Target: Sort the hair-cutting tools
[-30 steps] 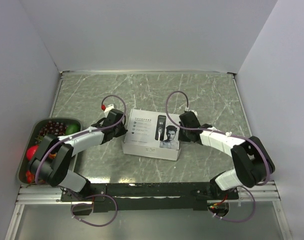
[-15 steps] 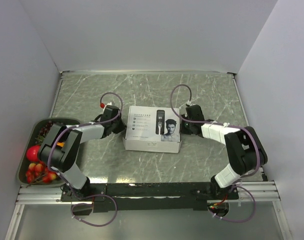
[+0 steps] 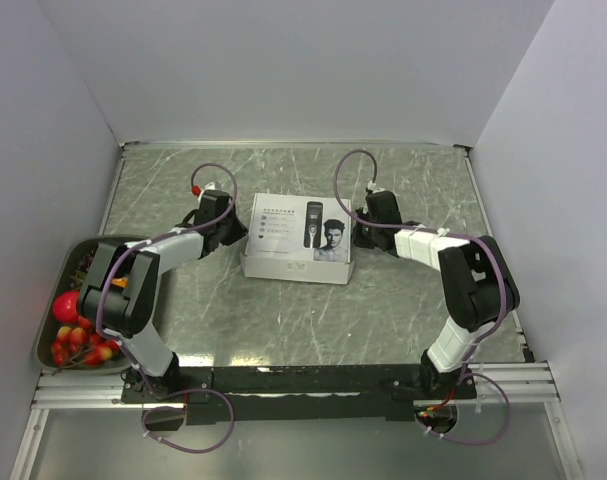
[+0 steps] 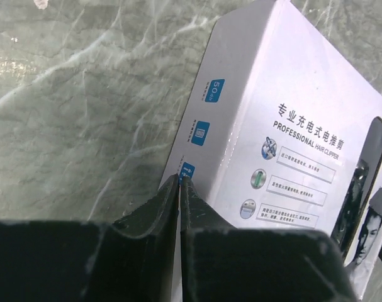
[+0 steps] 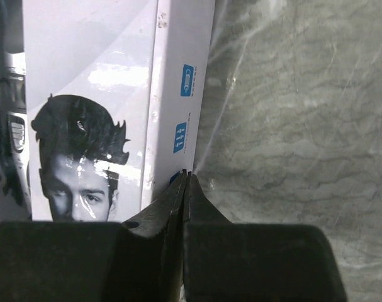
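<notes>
No hair-cutting tools show loose; only a clipper printed on the flat white box (image 3: 283, 240) lying mid-table. My left gripper (image 3: 237, 232) is shut, its tips against the box's left side. In the left wrist view, the left gripper (image 4: 181, 178) meets the edge of the box (image 4: 285, 88) by a small blue label. My right gripper (image 3: 359, 237) is shut too, its tips against the box's right side. In the right wrist view, the right gripper (image 5: 186, 173) touches the side wall of the box (image 5: 90, 56) below two blue labels.
A metal tray (image 3: 40, 345) with red fruit (image 3: 67, 305) and dark grapes sits at the left edge, beside the left arm's elbow. White walls close in the marble table on three sides. A black rail runs along the near edge.
The box has slid away from the arm bases toward the far side and turned squarer. Both shut grippers have moved with it, one on each side.
</notes>
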Motion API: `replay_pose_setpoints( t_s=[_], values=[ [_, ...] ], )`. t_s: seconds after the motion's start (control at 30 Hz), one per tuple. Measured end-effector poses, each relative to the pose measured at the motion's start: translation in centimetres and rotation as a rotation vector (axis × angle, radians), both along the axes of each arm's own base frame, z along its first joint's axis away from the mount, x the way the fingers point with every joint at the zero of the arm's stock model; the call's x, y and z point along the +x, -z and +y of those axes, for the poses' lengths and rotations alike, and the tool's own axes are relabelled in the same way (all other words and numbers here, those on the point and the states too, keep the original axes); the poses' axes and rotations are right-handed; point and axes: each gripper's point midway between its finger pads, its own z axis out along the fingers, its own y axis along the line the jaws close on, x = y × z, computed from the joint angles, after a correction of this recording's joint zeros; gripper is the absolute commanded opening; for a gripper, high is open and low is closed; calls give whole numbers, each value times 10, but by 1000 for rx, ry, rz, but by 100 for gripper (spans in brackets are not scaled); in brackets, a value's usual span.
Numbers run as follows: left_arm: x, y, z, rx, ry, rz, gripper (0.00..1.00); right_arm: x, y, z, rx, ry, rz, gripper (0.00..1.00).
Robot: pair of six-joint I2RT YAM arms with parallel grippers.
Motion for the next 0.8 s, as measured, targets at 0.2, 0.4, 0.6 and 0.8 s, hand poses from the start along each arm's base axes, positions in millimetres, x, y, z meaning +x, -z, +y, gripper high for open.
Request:
replay_pose_setpoints(
  t_s=[0.2, 0.4, 0.6, 0.8],
  values=[
    [-9, 2, 3, 25, -4, 31, 15, 2, -11, -3, -13, 22, -30, 29],
    [-32, -12, 11, 44, -14, 32, 30, -9, -50, -11, -18, 58, -124, 43],
    [-44, -15, 15, 57, -23, 28, 37, -18, -60, -14, -27, 73, -144, 44],
    [-44, -9, 22, 86, -51, 33, 40, -28, -41, -25, -77, 114, -92, 44]
  ],
)
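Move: The closed hair-clipper box lies between the hands, with the tips of each hand against one of its short sides. Its middle is about 11 cm to the left hand's right and some 2 cm farther out, and about 12 cm to the right hand's left and roughly 2 cm farther out, nearly level with both. The fruit basket stands about 30 cm to the left hand's left and 18 cm back from it. Both hands come off the box's two sides after squaring it up: the left draws back about 4 cm towards the base while easing some 2 cm outward to its left, its nearly shut fingers parting to over a third open. The right hand springs up about 6 cm beside its end of the box, then sinks about 2 cm as it drifts back and outward to the right by 3 cm or so, its shut fingers opening to nearly half and its fingertips first lifting, then dipping again. ##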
